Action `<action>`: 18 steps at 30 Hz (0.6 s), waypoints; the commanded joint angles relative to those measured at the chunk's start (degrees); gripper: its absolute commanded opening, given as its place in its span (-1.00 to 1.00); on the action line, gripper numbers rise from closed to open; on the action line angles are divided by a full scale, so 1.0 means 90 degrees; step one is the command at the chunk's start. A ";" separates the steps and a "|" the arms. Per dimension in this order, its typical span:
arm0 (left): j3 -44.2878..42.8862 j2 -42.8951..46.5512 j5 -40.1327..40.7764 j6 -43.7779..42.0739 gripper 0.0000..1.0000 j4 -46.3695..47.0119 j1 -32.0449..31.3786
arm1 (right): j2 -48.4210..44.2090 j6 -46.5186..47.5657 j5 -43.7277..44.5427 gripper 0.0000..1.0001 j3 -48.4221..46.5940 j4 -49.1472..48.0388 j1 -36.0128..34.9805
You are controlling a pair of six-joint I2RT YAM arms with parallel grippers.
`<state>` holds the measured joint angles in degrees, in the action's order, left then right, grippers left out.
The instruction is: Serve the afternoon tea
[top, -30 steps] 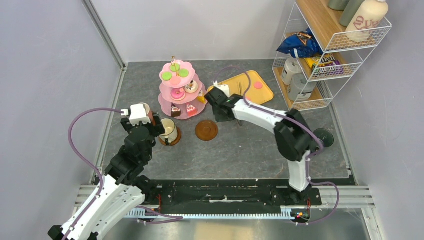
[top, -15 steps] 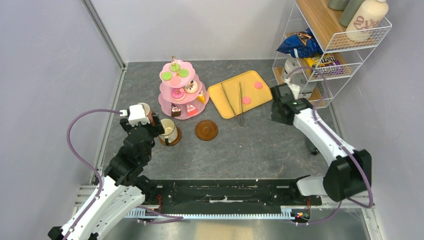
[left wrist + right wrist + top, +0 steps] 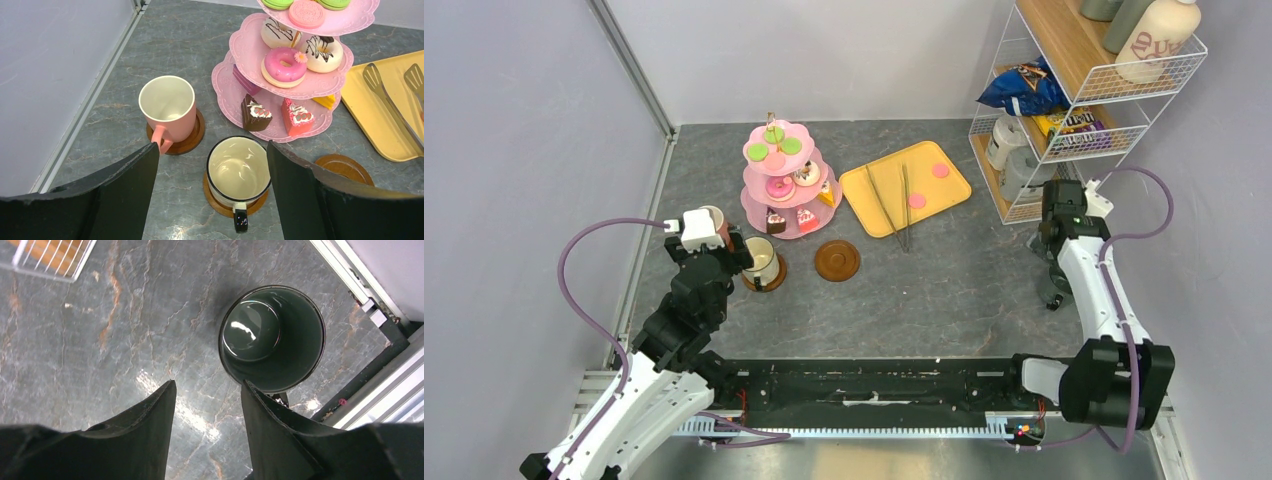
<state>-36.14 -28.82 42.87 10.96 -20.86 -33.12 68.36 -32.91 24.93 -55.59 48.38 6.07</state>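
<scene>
The pink three-tier stand (image 3: 779, 185) holds macarons, donuts and cake wedges; it also shows in the left wrist view (image 3: 235, 95). A pink mug (image 3: 167, 106) and a cream black-rimmed mug (image 3: 239, 170) each stand on a brown saucer. A third saucer (image 3: 837, 260) lies bare. My left gripper (image 3: 211, 147) is open and empty, high above the table near the pink and cream mugs without touching them. My right gripper (image 3: 208, 385) is open and empty above the floor. A dark green mug (image 3: 272, 337) stands just right of its gap, behind the right finger (image 3: 270, 415). From above my right arm mostly hides this mug.
A yellow tray (image 3: 944, 190) holds metal tongs (image 3: 902, 205) and two pink macarons. A white wire shelf (image 3: 1074, 110) at the far right carries a blue crisp bag, a yellow packet, jars and a cream bottle. A metal rail (image 3: 380, 315) runs close beside the dark mug.
My right arm has swung from beside the stand, across the tray, to the far right edge over the dark green mug. My left arm and the mugs have not moved.
</scene>
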 commanded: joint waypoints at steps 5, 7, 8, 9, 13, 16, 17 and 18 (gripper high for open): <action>0.0026 0.0041 -0.0101 -0.0056 0.71 0.0238 0.0031 | 0.0777 -0.0380 0.0059 0.17 -0.0005 -0.0805 0.0554; 0.0029 0.0057 -0.0099 -0.0056 0.72 0.0245 0.0031 | 0.0948 -0.0357 -0.0088 0.16 0.0055 -0.0925 0.0648; 0.0025 0.0051 -0.0090 -0.0061 0.72 0.0248 0.0028 | 0.0999 -0.0341 -0.0099 0.15 0.0097 -0.0979 0.0681; 0.0031 0.0048 -0.0089 -0.0066 0.71 0.0257 0.0029 | 0.1040 -0.0324 -0.0142 0.15 0.0165 -0.1035 0.0710; 0.0029 0.0040 -0.0099 -0.0075 0.71 0.0269 0.0033 | 0.1065 -0.0221 -0.0307 0.11 0.0386 -0.1175 0.0744; 0.0028 0.0046 -0.0113 -0.0075 0.71 0.0268 0.0036 | 0.1108 -0.0160 -0.0380 0.09 0.0533 -0.1205 0.0744; 0.0028 0.0048 -0.0106 -0.0083 0.71 0.0268 0.0027 | 0.1125 -0.0152 -0.0409 0.06 0.0577 -0.1215 0.0749; 0.0028 0.0048 -0.0111 -0.0085 0.71 0.0267 0.0028 | 0.1126 -0.0136 -0.0453 0.03 0.0614 -0.1216 0.0742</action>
<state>-36.14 -28.82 41.85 10.96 -20.84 -33.12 78.04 -34.70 22.04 -51.29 39.53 12.60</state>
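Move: The dark green mug stands some 6 cm to the right of the right hand and 2 cm back from it, its middle about 8 cm below the finger pads. The wire shelf's near left corner lies roughly 12 cm ahead and 5 cm left, about 11 cm lower; the grey jar on that shelf is some 19 cm ahead, 3 cm left and 5 cm lower. From the left hand, the mug is about 65 cm to the right, nearly level ahead and 18 cm below. The dark green mug's left rim is what the right hand comes down to: it sinks between 5 and 6 cm, also sliding about 2.5 cm right in the first half and turning slightly clockwise. The fingers stay about half open and end astride the rim, one inside the mouth and the other outside, with no pinch yet. ##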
